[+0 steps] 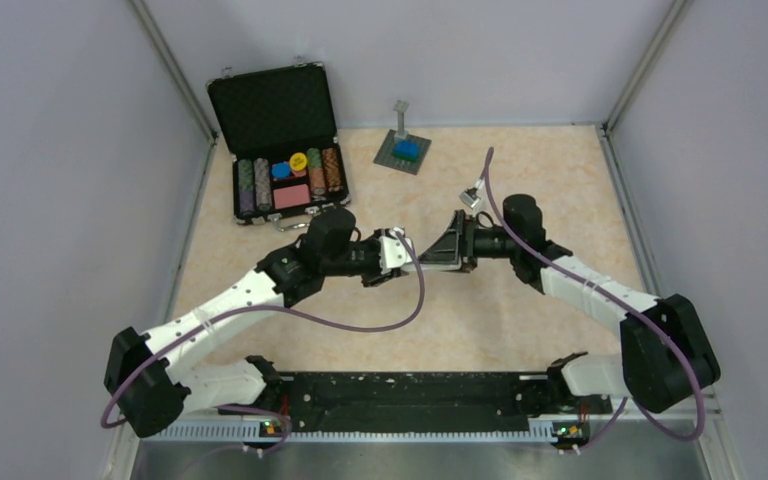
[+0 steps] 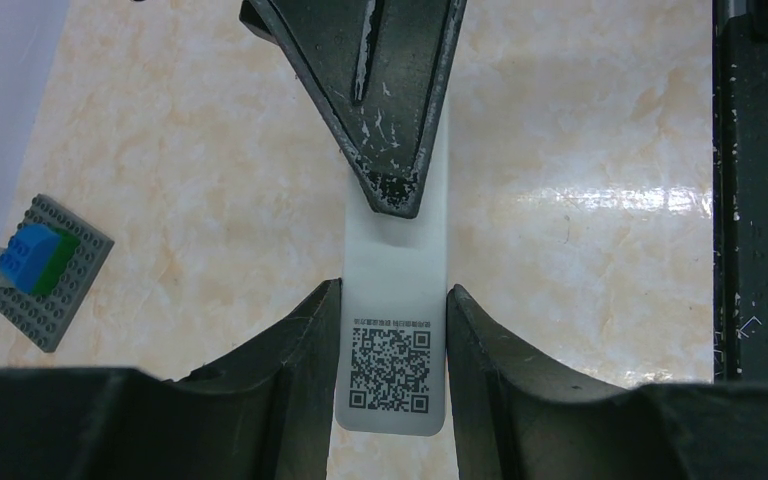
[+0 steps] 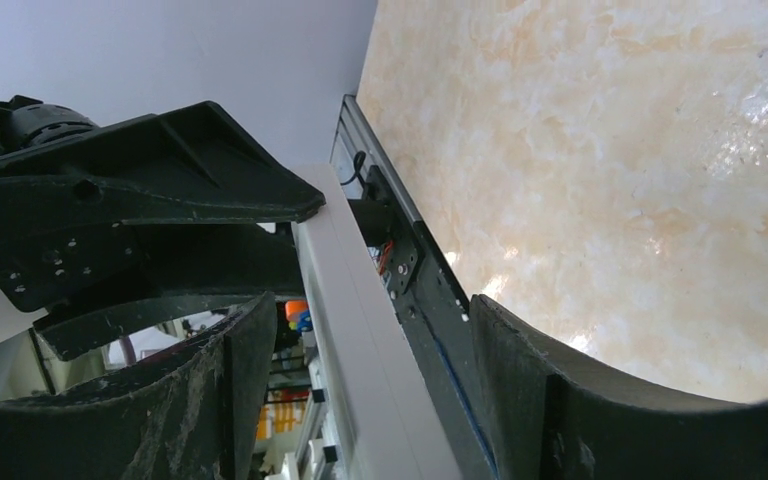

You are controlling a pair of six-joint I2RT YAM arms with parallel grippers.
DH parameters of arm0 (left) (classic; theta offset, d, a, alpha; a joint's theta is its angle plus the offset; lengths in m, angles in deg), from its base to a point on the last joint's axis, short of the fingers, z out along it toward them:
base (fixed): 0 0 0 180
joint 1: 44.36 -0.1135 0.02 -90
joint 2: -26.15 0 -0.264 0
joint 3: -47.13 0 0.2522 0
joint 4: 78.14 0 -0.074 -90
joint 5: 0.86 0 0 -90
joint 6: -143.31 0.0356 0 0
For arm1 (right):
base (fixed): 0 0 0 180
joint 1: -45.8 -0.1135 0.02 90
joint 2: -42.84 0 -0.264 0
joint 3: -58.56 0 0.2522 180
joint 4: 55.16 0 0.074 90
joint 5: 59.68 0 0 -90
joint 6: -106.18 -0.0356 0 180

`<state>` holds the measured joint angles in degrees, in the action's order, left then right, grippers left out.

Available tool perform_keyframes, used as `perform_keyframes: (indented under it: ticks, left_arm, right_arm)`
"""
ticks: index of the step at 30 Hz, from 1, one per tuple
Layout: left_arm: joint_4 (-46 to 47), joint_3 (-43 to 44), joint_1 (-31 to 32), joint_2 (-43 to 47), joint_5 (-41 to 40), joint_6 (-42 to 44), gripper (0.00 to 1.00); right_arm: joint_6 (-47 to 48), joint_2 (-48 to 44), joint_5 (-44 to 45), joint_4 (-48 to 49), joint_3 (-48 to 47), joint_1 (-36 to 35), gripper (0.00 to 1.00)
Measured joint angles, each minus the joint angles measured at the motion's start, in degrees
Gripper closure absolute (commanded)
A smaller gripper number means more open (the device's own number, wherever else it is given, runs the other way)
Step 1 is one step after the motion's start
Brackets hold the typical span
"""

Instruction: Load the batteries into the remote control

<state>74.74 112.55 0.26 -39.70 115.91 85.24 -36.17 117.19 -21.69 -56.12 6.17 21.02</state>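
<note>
The remote control (image 2: 395, 265) is a slim white bar, plain back up with a QR code sticker near its end. My left gripper (image 2: 395, 292) is shut on its two long edges. One dark finger (image 2: 390, 120) of my right gripper lies over the bar's far part. In the right wrist view the remote (image 3: 360, 340) runs edge-on between the fingers of my right gripper (image 3: 372, 302), which is open with a gap on each side. In the top view the left gripper (image 1: 398, 250) and right gripper (image 1: 444, 250) meet tip to tip above mid-table. The batteries are out of view.
An open black case of poker chips (image 1: 280, 150) stands at the back left. A grey studded plate with a blue brick (image 1: 403, 150) sits at the back centre, also at the left of the wrist view (image 2: 40, 265). A black rail (image 1: 400, 400) runs along the near edge.
</note>
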Motion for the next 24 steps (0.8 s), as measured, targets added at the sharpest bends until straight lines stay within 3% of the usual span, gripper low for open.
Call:
perform_keyframes:
  ticks: [6, 17, 24]
  left_arm:
    - [-0.4, 0.0, 0.0, 0.1, 0.0, 0.7, 1.00]
    - [-1.4, 0.0, 0.0, 0.1, 1.0, 1.0, 1.00]
    - [-1.2, 0.0, 0.0, 0.1, 1.5, 1.0, 1.00]
  right_arm:
    - [-0.7, -0.5, -1.1, 1.2, 0.0, 0.7, 0.31]
    - [-1.3, -0.5, -3.1, 2.4, 0.4, 1.3, 0.58]
    - [-1.8, -0.3, -3.5, 2.7, 0.4, 1.3, 0.65]
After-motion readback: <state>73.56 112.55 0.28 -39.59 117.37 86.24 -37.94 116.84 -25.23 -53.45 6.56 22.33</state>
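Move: The remote control is held aloft, its QR end in the left fingers and the rest reaching to the right; its middle lies about 6 cm right of the left hand point, level fore and aft, about 1 cm below. From the right hand that middle is some 3 cm left, roughly 1 cm up, and the QR end about 8 cm left, level fore and aft. The open right fingers straddle the far part, one above, one below. Keep the left gripper shut on the QR end, letting it ease only about half a centimetre back. Raise the right gripper about 1 cm around the remote's far part, rolling its left side up slightly, and then, from partway up, close its fingers from about two-thirds open to a little over a third, narrowing on the remote from above and below. ##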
